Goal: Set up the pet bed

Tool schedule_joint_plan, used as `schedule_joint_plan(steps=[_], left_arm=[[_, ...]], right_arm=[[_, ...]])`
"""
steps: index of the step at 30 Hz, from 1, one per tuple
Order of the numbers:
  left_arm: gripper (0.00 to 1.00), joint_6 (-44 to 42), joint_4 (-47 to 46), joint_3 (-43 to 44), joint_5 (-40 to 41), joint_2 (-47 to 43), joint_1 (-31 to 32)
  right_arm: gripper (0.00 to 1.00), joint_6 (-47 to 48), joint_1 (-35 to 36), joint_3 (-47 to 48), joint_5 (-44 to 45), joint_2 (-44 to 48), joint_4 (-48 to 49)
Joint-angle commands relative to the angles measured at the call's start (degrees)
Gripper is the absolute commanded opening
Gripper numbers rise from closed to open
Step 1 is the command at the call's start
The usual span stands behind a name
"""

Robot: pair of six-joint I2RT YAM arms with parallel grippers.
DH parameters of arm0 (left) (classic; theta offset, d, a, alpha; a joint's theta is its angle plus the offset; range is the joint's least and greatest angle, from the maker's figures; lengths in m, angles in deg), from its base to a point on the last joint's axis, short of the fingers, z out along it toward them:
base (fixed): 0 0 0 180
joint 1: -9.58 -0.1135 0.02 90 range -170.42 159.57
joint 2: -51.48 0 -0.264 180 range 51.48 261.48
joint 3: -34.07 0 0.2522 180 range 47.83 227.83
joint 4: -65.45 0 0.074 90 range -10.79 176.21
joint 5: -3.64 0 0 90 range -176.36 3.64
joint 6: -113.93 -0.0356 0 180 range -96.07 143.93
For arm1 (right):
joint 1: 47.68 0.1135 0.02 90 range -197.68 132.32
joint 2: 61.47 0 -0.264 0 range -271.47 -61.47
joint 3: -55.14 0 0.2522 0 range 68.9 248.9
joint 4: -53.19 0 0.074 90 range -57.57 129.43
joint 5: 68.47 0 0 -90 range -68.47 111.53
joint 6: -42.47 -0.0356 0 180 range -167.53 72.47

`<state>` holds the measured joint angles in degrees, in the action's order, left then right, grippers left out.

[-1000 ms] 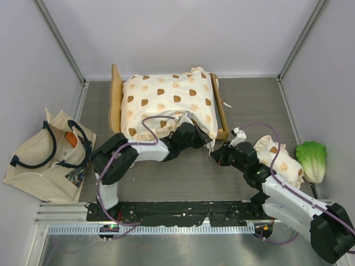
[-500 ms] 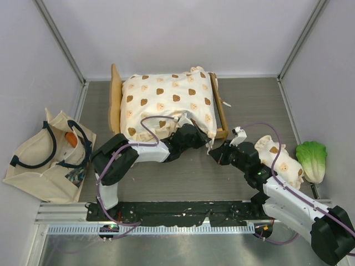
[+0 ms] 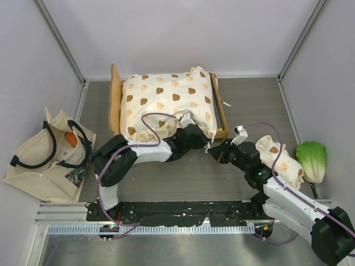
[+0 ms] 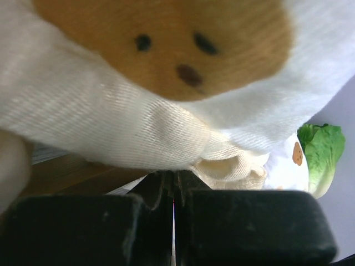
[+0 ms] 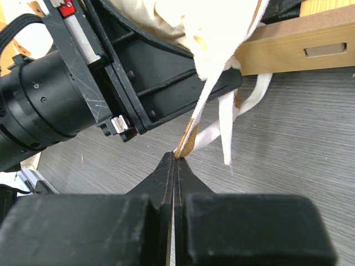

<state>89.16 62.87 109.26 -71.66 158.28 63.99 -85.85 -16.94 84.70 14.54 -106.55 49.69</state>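
Observation:
The pet bed (image 3: 115, 100) stands at the back of the table, its light-wood headboard on the left. The cream bear-print cushion (image 3: 166, 102) lies on it, its near right corner bunched over my left gripper (image 3: 190, 126). In the left wrist view my left gripper (image 4: 173, 180) is shut, its tips pinching the cushion's (image 4: 166, 111) fabric edge. My right gripper (image 3: 214, 155) sits just off the bed's near right corner. It (image 5: 176, 157) is shut on a tan-and-white tie strap (image 5: 191, 138) that hangs from the cushion beside the wooden side rail (image 5: 294, 50).
A small bear-print pillow (image 3: 280, 158) lies beside my right arm, with a green lettuce toy (image 3: 312, 158) by the right wall. A beige tote bag (image 3: 44, 160) with black handles lies at the left. The left gripper's black body (image 5: 83, 83) is close above my right fingertips.
My left gripper has barely moved at the cushion corner. The right gripper has barely moved and still holds the strap.

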Motion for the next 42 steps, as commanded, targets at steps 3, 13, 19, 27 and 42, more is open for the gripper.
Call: schedule_joint_plan(steps=[3, 13, 19, 27, 42], left_arm=[[0.0, -6.2, 1.1, 3.8, 1.0, -1.7, 0.3], [0.0, -8.7, 7.7, 6.6, -9.4, 0.9, 0.5], [0.0, -10.7, 9.9, 8.2, -10.7, 1.8, 0.9], [0.0, -11.5, 10.5, 8.4, -11.3, 1.6, 1.0], [0.0, -12.5, 12.9, 10.7, -10.7, 2.3, 1.0]], right_arm=[[0.05, -0.4, 0.1, 0.6, 2.4, -0.4, 0.9], [0.39, 4.7, 0.1, 3.9, 6.0, 1.3, -9.9], [0.39, 4.6, 0.1, 2.8, 5.3, 4.2, -9.8], [0.39, 4.7, 0.1, 3.3, 10.0, 6.6, -21.3], [0.41, 8.9, 0.1, 4.1, 7.8, -8.2, -10.5]])
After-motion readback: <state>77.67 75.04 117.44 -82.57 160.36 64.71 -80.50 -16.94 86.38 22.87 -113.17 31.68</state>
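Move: Pinched in the right fingertips is one end of the bed's cloth tie, right at that hand's point. The shut left fingertips, with the tie draped at them, stand about 4 cm ahead and 1 cm to the left of it. The bed frame's near corner lies some 8 cm ahead, 5 cm to the right and 5 cm below the right hand. From the left hand, the pinched end is about 4 cm back and 1 cm to the right, roughly level. Opening partway, the right fingers let go of the tie end, and the hand draws off to its right and slightly back, then sinks to about 8 cm lower with its fingertips dipping some 25 degrees. Meanwhile the left hand, still shut at the tie, eases about 3 cm back and 2 cm right from under the ruffled mattress edge, swinging clockwise. ##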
